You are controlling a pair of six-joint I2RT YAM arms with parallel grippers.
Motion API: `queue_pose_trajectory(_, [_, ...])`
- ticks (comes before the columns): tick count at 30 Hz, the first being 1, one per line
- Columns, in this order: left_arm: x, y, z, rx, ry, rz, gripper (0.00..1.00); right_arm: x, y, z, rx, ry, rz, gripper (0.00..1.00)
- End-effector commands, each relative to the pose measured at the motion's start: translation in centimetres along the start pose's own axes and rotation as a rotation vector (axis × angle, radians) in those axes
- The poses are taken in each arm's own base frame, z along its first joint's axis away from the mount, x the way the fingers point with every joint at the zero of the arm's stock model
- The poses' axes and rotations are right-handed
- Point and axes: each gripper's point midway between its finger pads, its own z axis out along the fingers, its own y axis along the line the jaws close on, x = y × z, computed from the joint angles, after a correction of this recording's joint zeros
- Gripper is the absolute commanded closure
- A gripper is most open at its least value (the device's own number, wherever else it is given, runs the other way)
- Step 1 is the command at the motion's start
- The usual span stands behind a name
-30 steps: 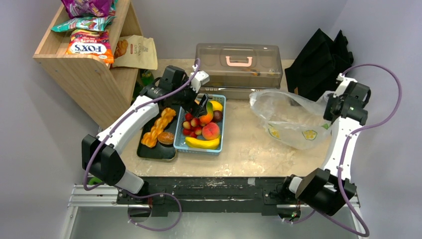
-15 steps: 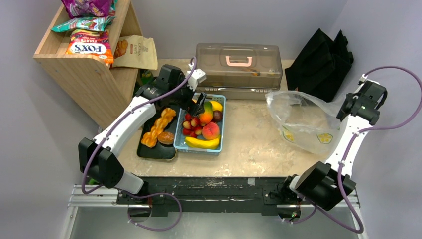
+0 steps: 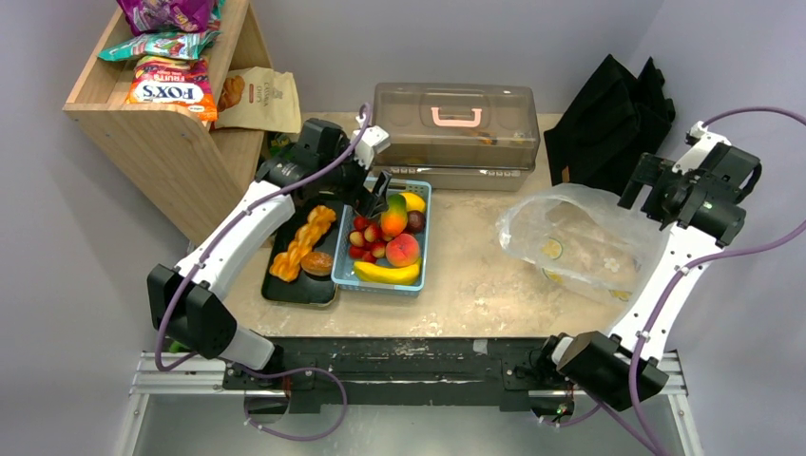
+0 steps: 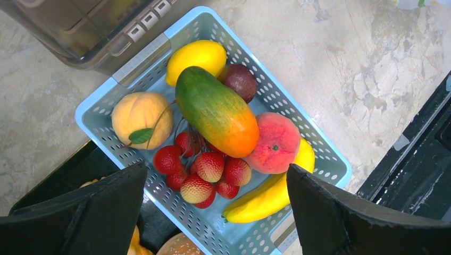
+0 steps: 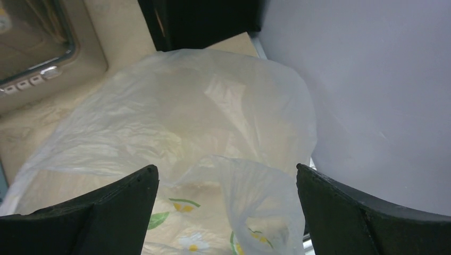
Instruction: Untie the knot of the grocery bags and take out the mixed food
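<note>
The grocery bag (image 3: pixel 580 242) lies slack on the right of the table, clear plastic with small flower prints. It looks empty, and no knot shows. My right gripper (image 3: pixel 652 190) hangs open above its right end. A loose fold of the bag (image 5: pixel 250 191) stands between the fingers, ungripped. The mixed food sits at the left. A blue basket (image 3: pixel 422 249) holds a mango (image 4: pixel 215 109), lemon (image 4: pixel 197 56), peach (image 4: pixel 276 143), banana (image 4: pixel 266 196) and red fruits (image 4: pixel 205 172). Braided bread (image 3: pixel 302 242) and a bun (image 3: pixel 317 263) lie on a black tray (image 3: pixel 285 290). My left gripper (image 4: pixel 217 166) hovers open over the basket, empty.
A clear lidded box (image 3: pixel 456 119) with a pink handle stands behind the basket. A wooden shelf (image 3: pixel 162 142) with snack packets is at the back left. A black fabric bag (image 3: pixel 613 114) leans at the back right, close to the side wall (image 5: pixel 372 95).
My right gripper opened and let go of the bag, which sagged but did not go flat, while the arm swung right. My left gripper barely shifted above the basket.
</note>
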Motion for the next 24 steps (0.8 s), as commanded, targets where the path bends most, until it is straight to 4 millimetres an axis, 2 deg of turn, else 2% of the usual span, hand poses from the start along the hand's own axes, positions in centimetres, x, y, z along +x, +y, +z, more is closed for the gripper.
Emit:
queue_pose_trajectory(1, [-1.8, 0.1, -1.9, -0.01, -0.063, -0.005, 0.0, -1.7, 1.9, -2.8, -0.087, -0.033, 0.026, 0.01])
queue_pose_trajectory(4, [-1.9, 0.3, -2.6, -0.027, -0.076, -0.007, 0.0, -3.4, 2.4, -4.6, -0.097, -0.115, 0.013, 0.01])
queue_pose_trajectory(7, [-2.2, 0.8, -3.4, -0.049, -0.084, -0.025, 0.0, -5.0, 4.3, -6.0, -0.186, -0.205, -0.015, 0.01])
queue_pose_trajectory(9, [-2.5, 1.0, -4.1, -0.065, -0.064, -0.045, 0.0, -5.4, 5.9, -6.1, -0.261, -0.21, -0.027, 0.01])
queue_pose_trajectory(12, [-2.3, -0.1, -5.8, -0.035, -0.027, -0.035, 0.0, -6.1, 8.2, -5.8, -0.354, -0.213, -0.054, 0.01])
queue_pose_trajectory(16, [-0.9, -0.4, -8.6, -0.033, 0.09, -0.059, 0.0, -7.5, 11.8, -5.9, -0.458, -0.261, -0.117, 0.01])
queue_pose_trajectory(18, [-0.3, -0.4, -10.1, -0.01, 0.145, -0.086, 0.0, -7.8, 13.7, -5.8, -0.519, -0.263, -0.143, 0.01])
queue_pose_trajectory(21, [-0.2, -0.9, -12.6, 0.058, 0.133, -0.148, 0.0, -7.7, 16.6, -6.0, -0.602, -0.257, -0.178, 0.01])
queue_pose_trajectory(24, [-0.1, -1.0, -14.6, 0.048, 0.114, -0.201, 0.0, -6.7, 19.3, -7.0, -0.679, -0.261, -0.23, 0.01])
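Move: The released grocery bag lies open about 7 cm to the right hand's left, level with it and some 20 cm below; the black bag stands roughly 17 cm ahead, and the toolbox about 20 cm ahead and 32 cm left. The left hand hangs some 16 cm above the full blue basket, whose middle is about 2 cm right and 1 cm back; from that hand the bread tray is 14 cm left and 4 cm back, the toolbox 18 cm ahead and 18 cm right. With nothing held and both grippers staying wide open, the hands draw off the work. The right climbs about 7 cm clear of the grocery bag, then sweeps some 14 cm left and half as far forward, towards the toolbox, turning about 30 degrees counter-clockwise with its fingertips lifting. The left starts slowly, then rises and swings left and a little back, from over the basket towards the bread tray's side. ##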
